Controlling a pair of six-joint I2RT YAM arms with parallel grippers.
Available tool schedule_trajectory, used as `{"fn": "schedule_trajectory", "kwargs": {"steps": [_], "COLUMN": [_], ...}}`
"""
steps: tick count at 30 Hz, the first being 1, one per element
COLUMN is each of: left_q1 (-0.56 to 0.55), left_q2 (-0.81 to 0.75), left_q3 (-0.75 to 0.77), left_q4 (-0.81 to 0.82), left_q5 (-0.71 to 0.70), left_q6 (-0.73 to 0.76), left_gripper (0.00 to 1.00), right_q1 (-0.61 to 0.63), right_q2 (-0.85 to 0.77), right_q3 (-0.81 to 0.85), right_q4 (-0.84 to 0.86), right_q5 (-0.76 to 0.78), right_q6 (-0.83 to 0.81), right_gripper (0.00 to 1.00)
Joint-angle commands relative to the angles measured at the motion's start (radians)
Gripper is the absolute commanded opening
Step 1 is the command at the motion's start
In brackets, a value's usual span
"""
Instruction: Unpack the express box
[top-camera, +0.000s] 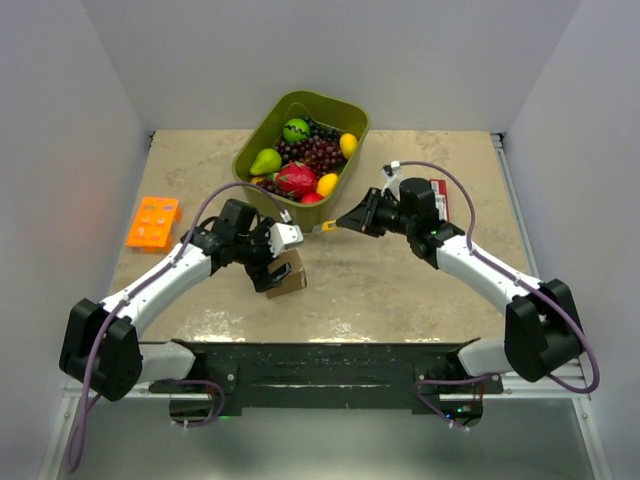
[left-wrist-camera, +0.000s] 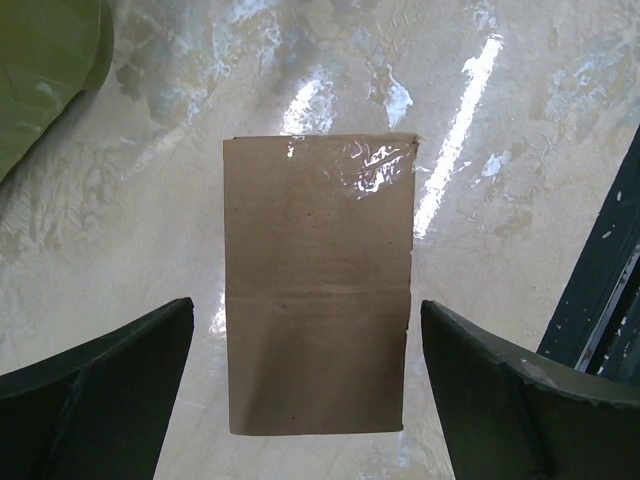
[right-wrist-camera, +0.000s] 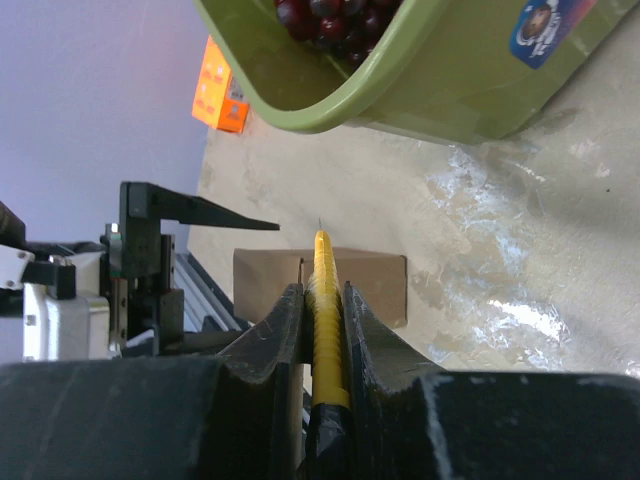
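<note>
The express box (top-camera: 290, 276) is a small brown cardboard box lying on the table in front of the left arm. In the left wrist view the express box (left-wrist-camera: 318, 290) lies flat with its flaps closed, and shiny clear tape shows at its far end. My left gripper (left-wrist-camera: 307, 303) hangs open over it, one finger on each side, neither touching. My right gripper (right-wrist-camera: 322, 289) is shut on a yellow utility knife (right-wrist-camera: 321, 255), whose tip points at the express box (right-wrist-camera: 375, 280). In the top view the right gripper (top-camera: 345, 222) hovers to the right of the box, apart from it.
A green tub (top-camera: 262, 130) full of fruit stands at the back centre, close behind both grippers. An orange tray (top-camera: 153, 222) lies at the left. A slim red packet (top-camera: 440, 195) lies behind the right arm. The black base rail runs along the near edge.
</note>
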Motion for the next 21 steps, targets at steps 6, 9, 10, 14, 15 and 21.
{"fn": "schedule_trajectory", "kwargs": {"steps": [6,9,10,14,15,21], "left_q1": [-0.001,-0.001,-0.003,-0.001,-0.001,-0.001], "left_q2": [0.005,0.000,0.000,0.000,0.000,-0.001], "left_q3": [-0.011,-0.011,-0.013,-0.014,-0.016,-0.027], "left_q4": [0.039,0.049,0.050,0.055,0.055,0.061], "left_q5": [-0.003,0.001,0.000,-0.006,-0.005,-0.008], "left_q6": [-0.031,-0.037,-0.036,-0.034,-0.036,-0.046], "left_gripper": [0.90,0.87,0.86,0.81,0.80,0.75], "right_q1": [0.050,0.075,0.076,0.082,0.084,0.084], "right_q2": [0.004,0.005,0.008,0.014,0.014,0.016], "right_q3": [0.004,0.018,0.018,0.005,0.002,-0.021], "right_q4": [-0.001,-0.023,-0.029,-0.012,-0.009,0.039], "right_q5": [0.084,0.096,0.099,0.089,0.086,0.073], "right_q6": [0.039,0.019,0.019,0.034,0.048,0.114], "right_gripper": [0.00,0.00,0.00,0.00,0.00,0.00]}}
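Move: The left hand, nearly wide open, straddles the express box, whose middle lies level ahead, about 2 cm right and 4 cm below. From the right hand, still gripping the yellow cutter, the box lies roughly 8 cm back, 12 cm left and 13 cm lower. The fruit basket's middle is some 14 cm ahead of the right hand, 11 cm left and 10 cm below. Left fingers close about a quarter up to the box's sides; right brings the cutter 3 cm left-back-down towards it. ##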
